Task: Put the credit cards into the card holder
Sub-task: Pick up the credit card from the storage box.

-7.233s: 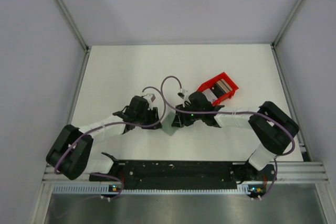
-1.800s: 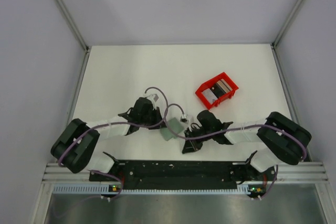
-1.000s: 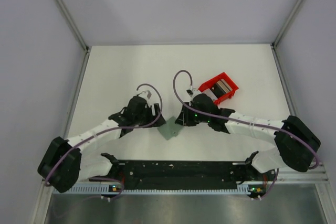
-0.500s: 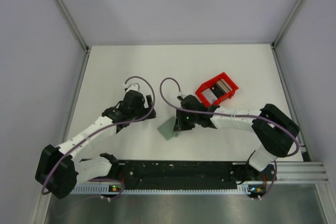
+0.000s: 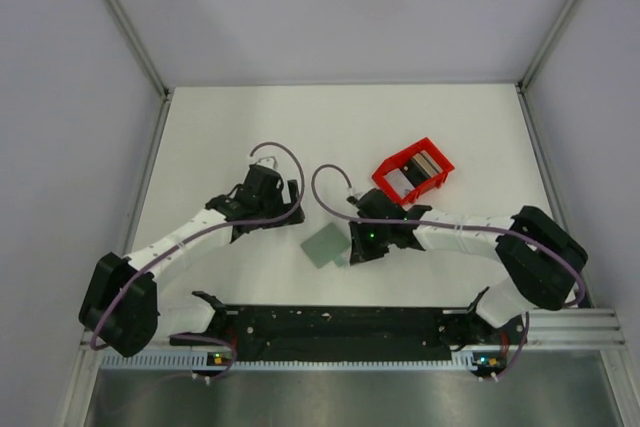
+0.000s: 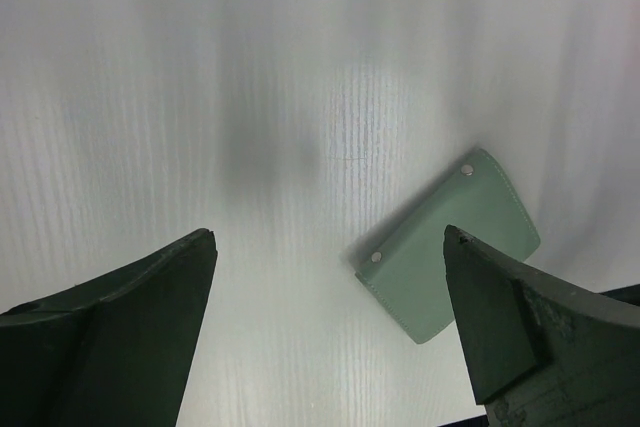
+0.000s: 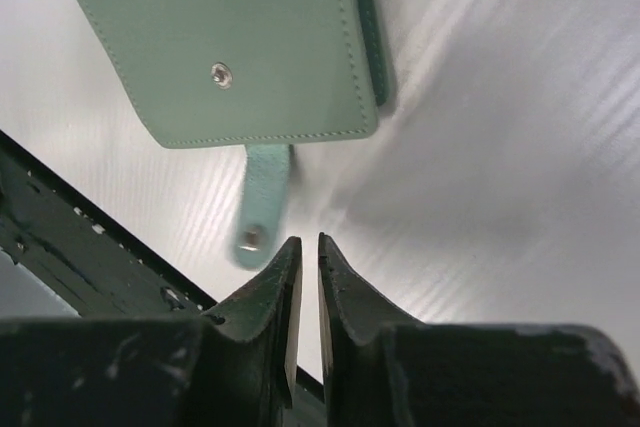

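The card holder (image 5: 324,245) lies closed and flat on the white table, a grey-green square with a centre snap (image 7: 221,72) and a loose strap (image 7: 258,202) sticking out. My right gripper (image 5: 354,250) hovers just right of it, jaws almost together with nothing between them (image 7: 303,242). The left gripper (image 5: 287,205) hangs up and to the left of the card holder (image 6: 450,247), jaws wide open and empty (image 6: 328,237). The credit cards (image 5: 418,168) show as pale and dark slips inside the red bin.
The red plastic bin (image 5: 392,169) stands tilted behind the right arm, right of centre. A black rail (image 5: 330,322) runs along the near table edge, and it also shows just below the right fingers (image 7: 90,247). Metal frame posts flank the table.
The right gripper has drawn off the card holder's right edge and its jaws have closed further. The left jaws opened fully, and that arm rose slightly. The card holder lies closed.
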Controlling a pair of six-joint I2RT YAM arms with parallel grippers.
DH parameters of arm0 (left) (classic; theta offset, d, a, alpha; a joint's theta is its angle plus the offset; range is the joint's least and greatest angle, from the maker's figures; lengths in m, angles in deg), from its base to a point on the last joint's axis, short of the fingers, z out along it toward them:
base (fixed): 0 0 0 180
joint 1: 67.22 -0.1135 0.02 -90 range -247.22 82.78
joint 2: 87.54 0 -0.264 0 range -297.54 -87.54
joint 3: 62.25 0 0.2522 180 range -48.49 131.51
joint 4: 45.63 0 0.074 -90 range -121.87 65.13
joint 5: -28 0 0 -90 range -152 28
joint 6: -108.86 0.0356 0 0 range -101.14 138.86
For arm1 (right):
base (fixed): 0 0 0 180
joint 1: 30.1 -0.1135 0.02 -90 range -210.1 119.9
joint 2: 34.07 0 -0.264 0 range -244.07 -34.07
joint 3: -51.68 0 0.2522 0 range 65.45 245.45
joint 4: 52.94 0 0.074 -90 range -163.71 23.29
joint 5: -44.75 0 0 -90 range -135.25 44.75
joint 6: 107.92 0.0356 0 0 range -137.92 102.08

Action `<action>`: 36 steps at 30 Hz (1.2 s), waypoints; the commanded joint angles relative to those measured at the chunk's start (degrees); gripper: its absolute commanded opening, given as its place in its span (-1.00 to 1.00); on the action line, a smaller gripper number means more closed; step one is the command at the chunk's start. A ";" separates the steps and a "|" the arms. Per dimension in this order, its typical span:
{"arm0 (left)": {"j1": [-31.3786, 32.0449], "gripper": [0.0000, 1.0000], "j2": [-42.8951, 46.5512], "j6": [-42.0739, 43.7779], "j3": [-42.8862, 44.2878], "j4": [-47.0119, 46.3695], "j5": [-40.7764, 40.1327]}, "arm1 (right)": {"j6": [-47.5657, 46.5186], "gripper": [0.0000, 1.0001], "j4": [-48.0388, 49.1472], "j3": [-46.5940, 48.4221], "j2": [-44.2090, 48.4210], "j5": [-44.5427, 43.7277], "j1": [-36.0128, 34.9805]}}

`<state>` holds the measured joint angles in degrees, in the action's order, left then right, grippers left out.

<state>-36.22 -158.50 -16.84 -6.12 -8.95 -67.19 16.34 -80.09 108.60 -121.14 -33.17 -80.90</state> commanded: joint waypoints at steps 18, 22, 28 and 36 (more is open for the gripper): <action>-0.68 0.96 -2.34 3.80 7.11 -4.99 4.93 | -17.47 -0.12 -13.50 27.67 -4.94 -8.55 34.98; -0.68 0.96 -2.43 3.54 7.29 -5.25 4.93 | -19.67 -0.11 -14.73 27.86 -7.67 -10.84 36.74; -0.68 0.96 -3.22 3.53 7.20 -6.57 7.04 | -21.78 -0.11 -16.58 25.49 -7.24 -10.50 36.92; -0.77 0.96 -5.42 4.15 8.34 -7.62 9.49 | -19.41 -0.11 -17.29 17.24 -1.53 -7.77 37.01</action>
<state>-36.77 -163.42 -13.91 -0.57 -13.65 -59.78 -3.81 -95.52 129.45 -127.39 -41.98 -44.18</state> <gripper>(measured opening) 0.983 0.444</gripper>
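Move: The white credit card in the red storage box lies about 20 cm ahead of the right hand and 13 cm to its right, near its height. The dark card lies some 23 cm ahead and 17 right, the card stack 26 ahead and 21 right; the green card holder is only 4 cm ahead and 8 left, just below. From the left hand, the white card lies 5 cm ahead and 29 right, slightly lower. Swing the right gripper away from the card holder, forward and right in an arc rising about 13 cm, turning some 25 degrees clockwise and opening the nearly shut fingers to under half. Lower over the cards in the red box, then draw back about 4 cm, seeming to pull the box along. Ease the open left gripper right, forward and up a little. ##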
